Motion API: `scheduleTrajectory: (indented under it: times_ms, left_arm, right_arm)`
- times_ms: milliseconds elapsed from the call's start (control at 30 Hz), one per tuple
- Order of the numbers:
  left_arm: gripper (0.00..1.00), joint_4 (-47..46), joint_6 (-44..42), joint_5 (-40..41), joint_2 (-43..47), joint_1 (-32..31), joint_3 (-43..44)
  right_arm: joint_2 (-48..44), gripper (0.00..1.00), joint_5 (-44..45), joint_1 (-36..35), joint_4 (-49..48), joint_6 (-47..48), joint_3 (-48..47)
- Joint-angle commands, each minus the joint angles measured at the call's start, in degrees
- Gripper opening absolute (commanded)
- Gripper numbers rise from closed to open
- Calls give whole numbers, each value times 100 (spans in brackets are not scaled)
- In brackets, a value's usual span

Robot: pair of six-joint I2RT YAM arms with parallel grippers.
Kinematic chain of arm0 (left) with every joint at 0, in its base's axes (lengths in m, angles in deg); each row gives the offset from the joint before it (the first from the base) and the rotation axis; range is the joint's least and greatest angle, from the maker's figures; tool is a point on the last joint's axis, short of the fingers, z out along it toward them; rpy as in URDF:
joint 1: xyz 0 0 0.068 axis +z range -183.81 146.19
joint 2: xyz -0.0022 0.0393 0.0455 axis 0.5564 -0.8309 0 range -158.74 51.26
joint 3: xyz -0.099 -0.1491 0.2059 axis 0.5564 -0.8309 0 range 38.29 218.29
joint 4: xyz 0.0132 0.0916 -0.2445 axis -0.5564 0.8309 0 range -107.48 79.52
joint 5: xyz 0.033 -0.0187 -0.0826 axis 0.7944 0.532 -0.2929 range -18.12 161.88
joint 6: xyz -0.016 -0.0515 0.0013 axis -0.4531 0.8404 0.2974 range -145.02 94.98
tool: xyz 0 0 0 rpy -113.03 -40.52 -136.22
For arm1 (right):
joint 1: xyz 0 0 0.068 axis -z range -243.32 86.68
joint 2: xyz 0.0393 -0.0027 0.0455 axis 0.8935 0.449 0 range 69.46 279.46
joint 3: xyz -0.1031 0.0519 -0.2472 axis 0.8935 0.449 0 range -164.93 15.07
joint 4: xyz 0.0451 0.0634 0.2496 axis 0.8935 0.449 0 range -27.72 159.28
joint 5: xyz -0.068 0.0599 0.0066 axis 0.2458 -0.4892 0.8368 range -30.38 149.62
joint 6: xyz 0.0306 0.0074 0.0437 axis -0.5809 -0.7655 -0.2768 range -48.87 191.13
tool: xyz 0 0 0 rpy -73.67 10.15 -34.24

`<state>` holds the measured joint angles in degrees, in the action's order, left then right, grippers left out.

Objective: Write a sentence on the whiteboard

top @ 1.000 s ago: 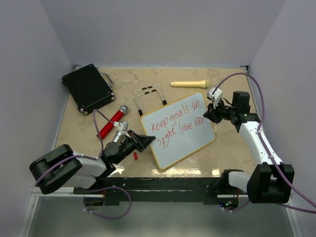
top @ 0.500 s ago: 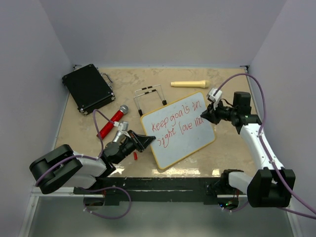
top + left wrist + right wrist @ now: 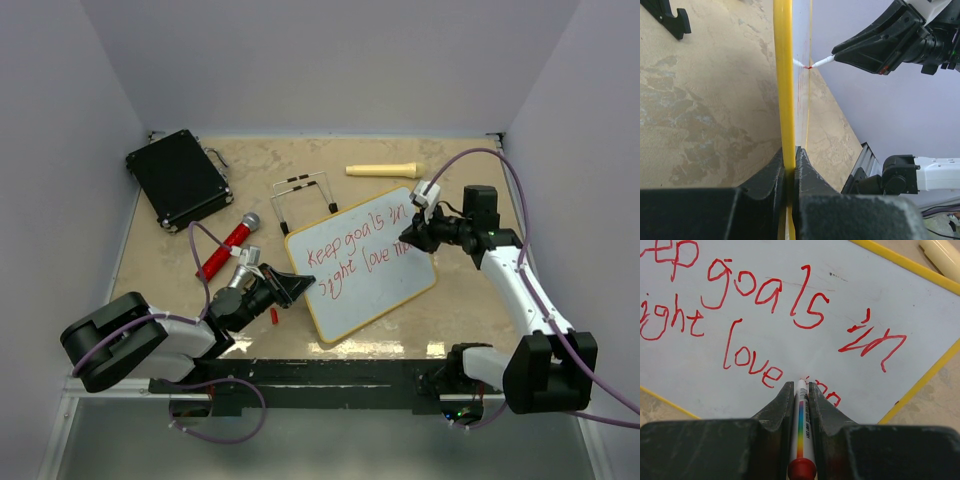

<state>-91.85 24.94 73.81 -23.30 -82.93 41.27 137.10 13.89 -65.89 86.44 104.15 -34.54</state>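
The whiteboard lies tilted on the table, with a yellow frame. The sentence runs over it in red, two lines: "Keep goals in" above "sight love" and some further letters half hidden behind the fingers. My left gripper is shut on the board's left frame edge, seen edge-on between the black fingers. My right gripper is shut on a white marker with a rainbow stripe and red end. Its tip touches the board at the end of the second line.
A black case sits at the back left. A red microphone lies near the left arm, with a small red cap beside it. A wire stand and a cream cylinder lie behind the board.
My right gripper has slid leftward over the board with the marker, covering the end of the second line. The left gripper and the board have not moved.
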Motion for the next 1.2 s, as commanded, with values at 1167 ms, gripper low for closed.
scheduleTrajectory:
  times_ms: [1167]
  left_arm:
    - [0,-157,-566,-220,3,26,-158]
  right_arm:
    - [-1174,0,12,564,-52,21,-102]
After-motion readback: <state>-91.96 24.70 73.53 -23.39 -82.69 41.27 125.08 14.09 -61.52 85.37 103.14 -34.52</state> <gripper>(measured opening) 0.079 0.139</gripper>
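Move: The marker tip already rests on the whiteboard at the start of the "m" after "love", some 2 cm ahead of the right hand, 3 cm left and 2 cm below. "love" lies about 7 cm left, level fore-and-aft; "in" is roughly 9 cm ahead, 3 cm left, slightly higher. The board's right edge is some 2 cm ahead and 5 cm right. From the left hand, the "m" lies about 9 cm ahead, 18 cm right, about level. The marker, still pinched in the right fingers, draws a short stroke along the writing line, forward and a little right by about 1 cm, easing to a stop. Then the right hand lifts it clear of the board, rising roughly 6 cm and backing about 2 cm as it tips up some 10 degrees, and finally drifts right. The left hand stays put, keeping its pinch on the board's edge. ##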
